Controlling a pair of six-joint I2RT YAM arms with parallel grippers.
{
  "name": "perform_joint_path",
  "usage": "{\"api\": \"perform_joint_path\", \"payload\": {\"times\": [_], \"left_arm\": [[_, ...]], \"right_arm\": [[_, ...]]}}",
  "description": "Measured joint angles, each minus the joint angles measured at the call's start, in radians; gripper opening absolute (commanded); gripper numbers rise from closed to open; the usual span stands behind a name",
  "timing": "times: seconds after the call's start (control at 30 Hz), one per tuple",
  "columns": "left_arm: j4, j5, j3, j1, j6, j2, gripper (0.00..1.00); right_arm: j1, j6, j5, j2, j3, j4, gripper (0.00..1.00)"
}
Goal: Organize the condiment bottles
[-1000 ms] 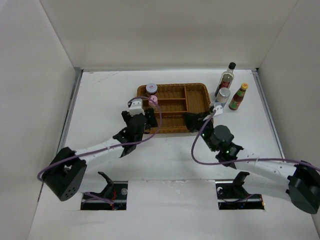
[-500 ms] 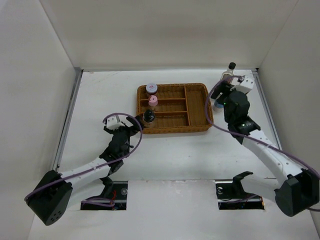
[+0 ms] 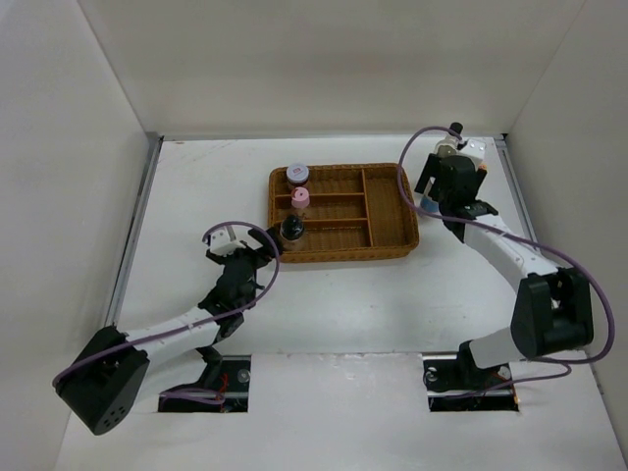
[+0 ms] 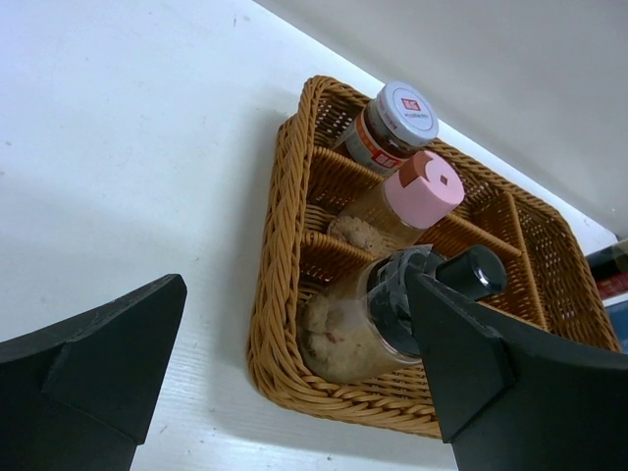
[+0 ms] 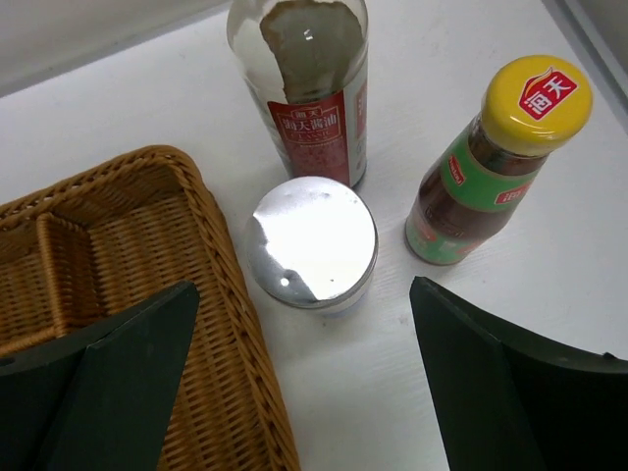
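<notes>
Three condiment bottles stand in the left compartments of the wicker basket (image 3: 339, 255): a white-lidded jar (image 3: 297, 175), a pink-lidded jar (image 3: 301, 197) and a short black-capped bottle (image 3: 291, 230). My left gripper (image 3: 245, 245) is open, a short way in front of the basket's left corner, holding nothing. In the right wrist view a tall clear bottle (image 5: 312, 88), a silver-lidded jar (image 5: 312, 243) and a red sauce bottle with a yellow cap (image 5: 500, 162) stand on the table right of the basket (image 5: 108, 255). My right gripper (image 5: 302, 294) hovers open above the silver-lidded jar.
White walls close in the table on three sides. The basket's right compartment (image 3: 378, 206) holds nothing. In the left wrist view the basket rim (image 4: 280, 285) lies between my open fingers, with the three bottles leaning behind it. A purple cable loops beside each arm.
My right arm swung from the basket's front edge to the bottles at the back right, and its jaws opened. My left arm drew back from the basket, where the short black-capped bottle now stands.
</notes>
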Motion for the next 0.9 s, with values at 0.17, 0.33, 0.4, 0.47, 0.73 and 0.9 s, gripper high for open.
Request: {"api": "perform_joint_path", "payload": {"times": [0.17, 0.33, 0.4, 0.47, 0.73, 0.9], "left_arm": [[0.003, 0.006, 0.000, 0.001, -0.008, 0.024, 1.00], [0.004, 0.011, 0.000, 0.004, -0.014, 0.042, 1.00], [0.005, 0.014, 0.000, 0.006, -0.016, 0.044, 1.00], [0.005, 0.018, 0.000, 0.009, -0.016, 0.045, 1.00], [0.005, 0.025, 0.000, 0.024, -0.017, 0.045, 1.00], [0.005, 0.028, -0.001, 0.060, -0.020, 0.040, 1.00]], "right_arm": [[-0.024, 0.000, -0.018, 0.052, 0.021, -0.004, 0.95], [-0.039, 0.003, -0.029, 0.117, 0.048, -0.001, 0.88], [-0.043, 0.004, -0.034, 0.144, 0.060, 0.003, 0.80], [-0.043, 0.002, -0.036, 0.170, 0.079, 0.005, 0.63], [-0.021, -0.024, 0.024, 0.153, 0.071, 0.018, 0.48], [0.058, -0.074, 0.077, 0.034, 0.062, 0.027, 0.48]]}}
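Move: The silver-lidded jar is just in front of the right hand's open fingers: some 3 cm ahead, 1 cm to the right, its middle about 6 cm lower. The clear red-label bottle stands roughly 7 cm beyond the jar, the yellow-capped bottle about 9 cm to the jar's right. The basket's empty right compartment lies some 12 cm to the jar's left. From the left hand the jar is about 53 cm right, 16 cm ahead and slightly lower. Pinches the silver-lidded jar between the right fingers: the open hand first sinks nearly 4 cm and reaches about 3 cm forward around the jar, closing until the pads stop on its sides. Keeping hold, the hand then lifts the jar some 6 cm, easing back about 2 cm and starting left towards the basket. ##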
